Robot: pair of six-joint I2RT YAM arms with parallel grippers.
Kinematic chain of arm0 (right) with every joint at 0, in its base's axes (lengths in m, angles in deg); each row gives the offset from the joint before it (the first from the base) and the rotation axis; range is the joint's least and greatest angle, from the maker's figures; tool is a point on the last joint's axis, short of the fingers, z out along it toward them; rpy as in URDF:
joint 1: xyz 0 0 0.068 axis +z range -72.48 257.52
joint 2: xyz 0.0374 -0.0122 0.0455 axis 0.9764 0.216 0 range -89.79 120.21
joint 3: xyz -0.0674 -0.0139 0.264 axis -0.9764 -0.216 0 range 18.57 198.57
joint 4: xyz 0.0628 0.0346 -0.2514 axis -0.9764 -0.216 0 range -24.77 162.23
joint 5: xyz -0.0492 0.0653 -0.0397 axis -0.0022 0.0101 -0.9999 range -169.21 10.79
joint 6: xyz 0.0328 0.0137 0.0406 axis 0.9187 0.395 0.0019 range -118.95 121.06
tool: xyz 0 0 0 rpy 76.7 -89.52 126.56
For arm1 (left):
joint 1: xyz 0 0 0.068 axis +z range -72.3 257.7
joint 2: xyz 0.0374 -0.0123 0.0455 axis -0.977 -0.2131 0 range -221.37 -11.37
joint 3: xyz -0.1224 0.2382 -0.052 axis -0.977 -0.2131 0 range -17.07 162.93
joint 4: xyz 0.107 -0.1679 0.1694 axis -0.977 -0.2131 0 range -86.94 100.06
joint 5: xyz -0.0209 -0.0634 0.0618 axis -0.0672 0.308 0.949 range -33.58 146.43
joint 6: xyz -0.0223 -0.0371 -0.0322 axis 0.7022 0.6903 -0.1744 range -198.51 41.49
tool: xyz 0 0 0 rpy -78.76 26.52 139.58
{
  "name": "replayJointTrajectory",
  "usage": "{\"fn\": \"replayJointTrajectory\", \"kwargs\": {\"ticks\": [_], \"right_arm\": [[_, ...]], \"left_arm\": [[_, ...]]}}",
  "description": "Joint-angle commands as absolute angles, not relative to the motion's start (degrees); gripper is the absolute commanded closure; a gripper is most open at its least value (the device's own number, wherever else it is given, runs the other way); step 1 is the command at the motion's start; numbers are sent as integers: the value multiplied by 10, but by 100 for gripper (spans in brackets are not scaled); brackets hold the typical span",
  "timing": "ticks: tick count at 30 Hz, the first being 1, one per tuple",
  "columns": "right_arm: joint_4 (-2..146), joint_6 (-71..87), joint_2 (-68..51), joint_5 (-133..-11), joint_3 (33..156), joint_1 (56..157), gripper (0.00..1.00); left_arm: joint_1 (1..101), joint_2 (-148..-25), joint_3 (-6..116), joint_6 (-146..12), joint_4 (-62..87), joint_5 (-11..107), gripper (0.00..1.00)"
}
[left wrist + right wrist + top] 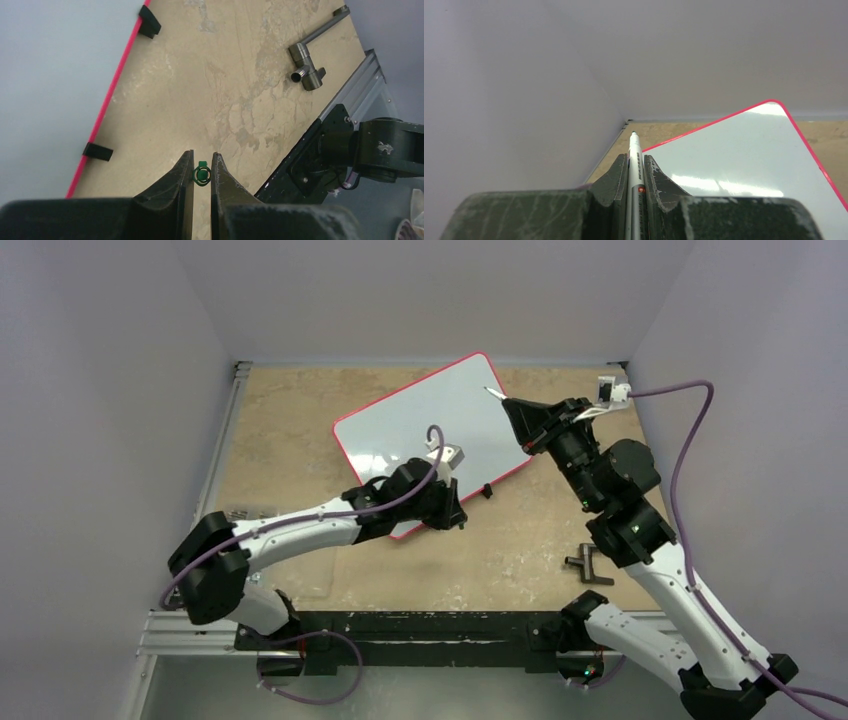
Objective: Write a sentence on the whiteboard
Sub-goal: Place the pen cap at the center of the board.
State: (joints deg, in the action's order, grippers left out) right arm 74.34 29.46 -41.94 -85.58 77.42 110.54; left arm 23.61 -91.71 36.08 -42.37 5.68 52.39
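Observation:
The whiteboard (420, 420) lies turned at an angle on the tan table, glossy white with a red-pink rim. Its surface (744, 155) shows plain white, so the sentence is out of view. My right gripper (512, 407) hovers over the board's far right edge, shut on a white-and-grey marker (635, 150) whose uncapped tip (492, 392) points toward the back wall. My left gripper (447, 512) sits at the board's near corner, just beyond its rim (107, 100). It is shut on a small green marker cap (202, 175), seen end-on between the fingers.
A grey metal faucet (588, 566) lies on the table at the near right (306, 70). Black clips (149, 22) (98, 151) sit against the board's rim. Walls close in the back and both sides. A metal rail (400, 625) runs along the near edge.

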Motion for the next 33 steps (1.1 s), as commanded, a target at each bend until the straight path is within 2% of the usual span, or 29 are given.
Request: {"fn": "replayJointTrajectory", "kwargs": {"ticks": [1, 7, 13, 15, 21, 23, 26, 33], "right_arm": [[741, 280, -439, -881, 780, 1104, 100], [737, 278, -450, -887, 769, 1104, 100], [737, 275, -447, -883, 765, 1104, 100], [736, 272, -449, -884, 765, 1103, 100], [737, 263, -451, -889, 761, 1103, 100], [738, 263, -450, -890, 761, 1104, 100], [737, 259, -450, -890, 762, 1104, 100], [733, 247, -450, -891, 775, 1103, 100]], "left_arm": [[204, -1008, 442, -474, 66, 550, 100], [186, -1113, 517, -493, 43, 555, 100], [181, -1158, 556, -499, 30, 553, 99], [181, -1160, 560, -502, 28, 552, 92], [181, -1149, 566, -516, 14, 562, 51], [181, -1144, 567, -522, 9, 562, 43], [181, -1134, 573, -525, -2, 560, 36], [184, -1056, 602, -550, -74, 562, 33]]}}
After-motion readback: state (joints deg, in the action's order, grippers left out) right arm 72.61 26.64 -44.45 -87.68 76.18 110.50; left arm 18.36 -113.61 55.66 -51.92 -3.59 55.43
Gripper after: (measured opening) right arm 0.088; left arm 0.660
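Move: The left gripper holds the green pen cap above bare tabletop. Its setting-down spot is some 9 cm to the right, 2 cm ahead and 11 cm below. The whiteboard's right clip stands roughly 12 cm beyond that spot and 2 cm right of it; the left clip is about 9 cm left and 4 cm beyond it. The board's middle lies about 25 cm straight ahead of the gripper. From the right hand, the spot is about 4 cm back, 2 cm left and 39 cm below. Bring the left gripper, still pinching the pen cap, about 7 cm right and 7 cm down towards the bare table on the robot's side of the whiteboard, rolling its left side up some 12 degrees. Stop there, open the fingers to about two-thirds to let go of the cap, then start back up, about 2 cm. ##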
